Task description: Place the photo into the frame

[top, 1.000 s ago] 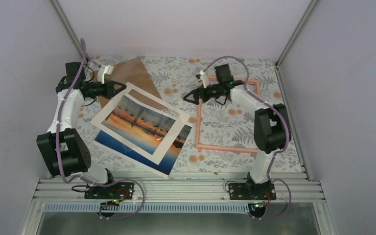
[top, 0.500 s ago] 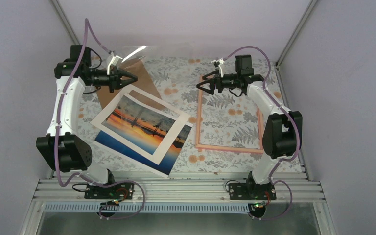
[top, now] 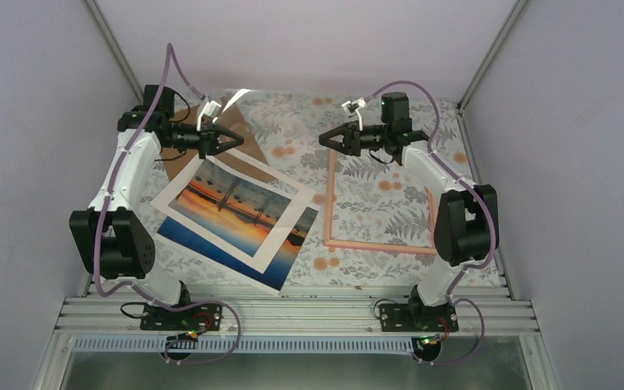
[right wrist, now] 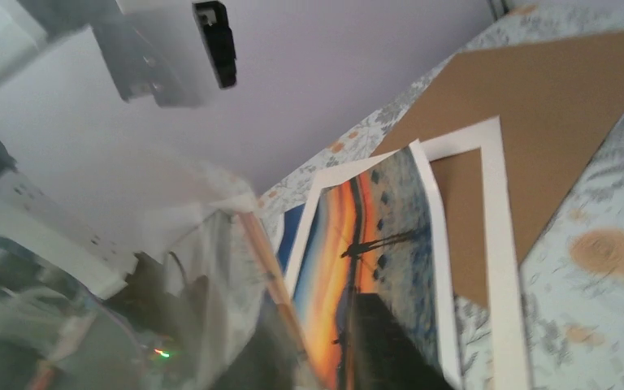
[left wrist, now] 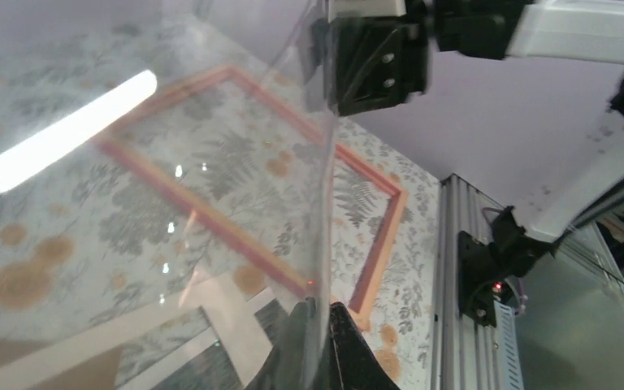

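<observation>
The photo, an orange sunset print, lies flat at centre-left under a white mat board; it also shows in the right wrist view. To its right lies the pink frame, lying hollow on the floral table, also visible in the left wrist view. A clear sheet hangs in the air between both arms. My left gripper is shut on its left edge. At its right edge is my right gripper, jaws narrowed around it; contact is blurred.
A brown cardboard sheet lies at the back left, partly under the mat board. Purple walls close the table at the back and sides. The rail with both arm bases runs along the near edge.
My left gripper carried the clear sheet up and to the right. The right gripper rose higher above the table, and its jaws narrowed from wide open.
</observation>
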Robot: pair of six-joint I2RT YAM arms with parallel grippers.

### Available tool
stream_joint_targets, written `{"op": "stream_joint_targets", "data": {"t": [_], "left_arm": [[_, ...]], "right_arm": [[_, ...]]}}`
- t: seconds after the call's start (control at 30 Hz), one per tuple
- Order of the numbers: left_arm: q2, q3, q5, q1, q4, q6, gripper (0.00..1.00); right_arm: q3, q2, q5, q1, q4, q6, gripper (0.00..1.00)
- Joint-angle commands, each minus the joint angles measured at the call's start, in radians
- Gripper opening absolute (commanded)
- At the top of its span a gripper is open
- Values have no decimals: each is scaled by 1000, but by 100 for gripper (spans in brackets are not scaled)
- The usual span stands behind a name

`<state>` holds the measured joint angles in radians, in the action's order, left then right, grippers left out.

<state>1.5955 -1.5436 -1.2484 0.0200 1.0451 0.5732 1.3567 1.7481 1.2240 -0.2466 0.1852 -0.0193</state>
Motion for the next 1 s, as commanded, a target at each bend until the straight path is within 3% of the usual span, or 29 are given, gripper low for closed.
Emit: {"op": "stream_joint_targets", "data": {"t": [0.0, 0.33, 0.73, 0.97], "left_arm": [[7, 92, 82, 1, -279, -194, 5], [90, 292, 53, 3, -564, -438, 42], [177, 531, -2, 11, -787, -607, 46], [189, 698, -12, 3, -1081, -829, 46]], "right_arm": [[-12, 41, 31, -9, -30, -105, 5], [-159, 87, -66, 39, -295, -424, 4], [-203, 148, -119, 64, -347, -481, 4], [-206, 182, -141, 76, -358, -497, 4]]}}
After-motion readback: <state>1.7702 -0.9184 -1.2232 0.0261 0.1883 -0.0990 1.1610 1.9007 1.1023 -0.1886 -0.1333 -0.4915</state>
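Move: The clear sheet is already in my left fingers. Its gripped edge spans the gap between my hands, its middle about 11 cm right of my left hand and 11 cm left of my right, roughly level with both. Some 30 cm below my left hand lies the mat, 2 cm back, 1 cm left; the photo is 6 cm back, straight below; the brown board is 19 cm ahead, 8 cm left. From my right hand the frame's middle is 2 cm ahead, 15 cm right, 25 cm below. I finish pinching the clear sheet's edge shut in my right fingers while my left opens about halfway and lets go. The emptied left hand sinks some 20 cm towards the mat and photo, easing forward a little and then partly back; my right lowers the sheet about 11 cm and slightly forward. Both hands roll roughly 30 degrees, far sides dipping. ##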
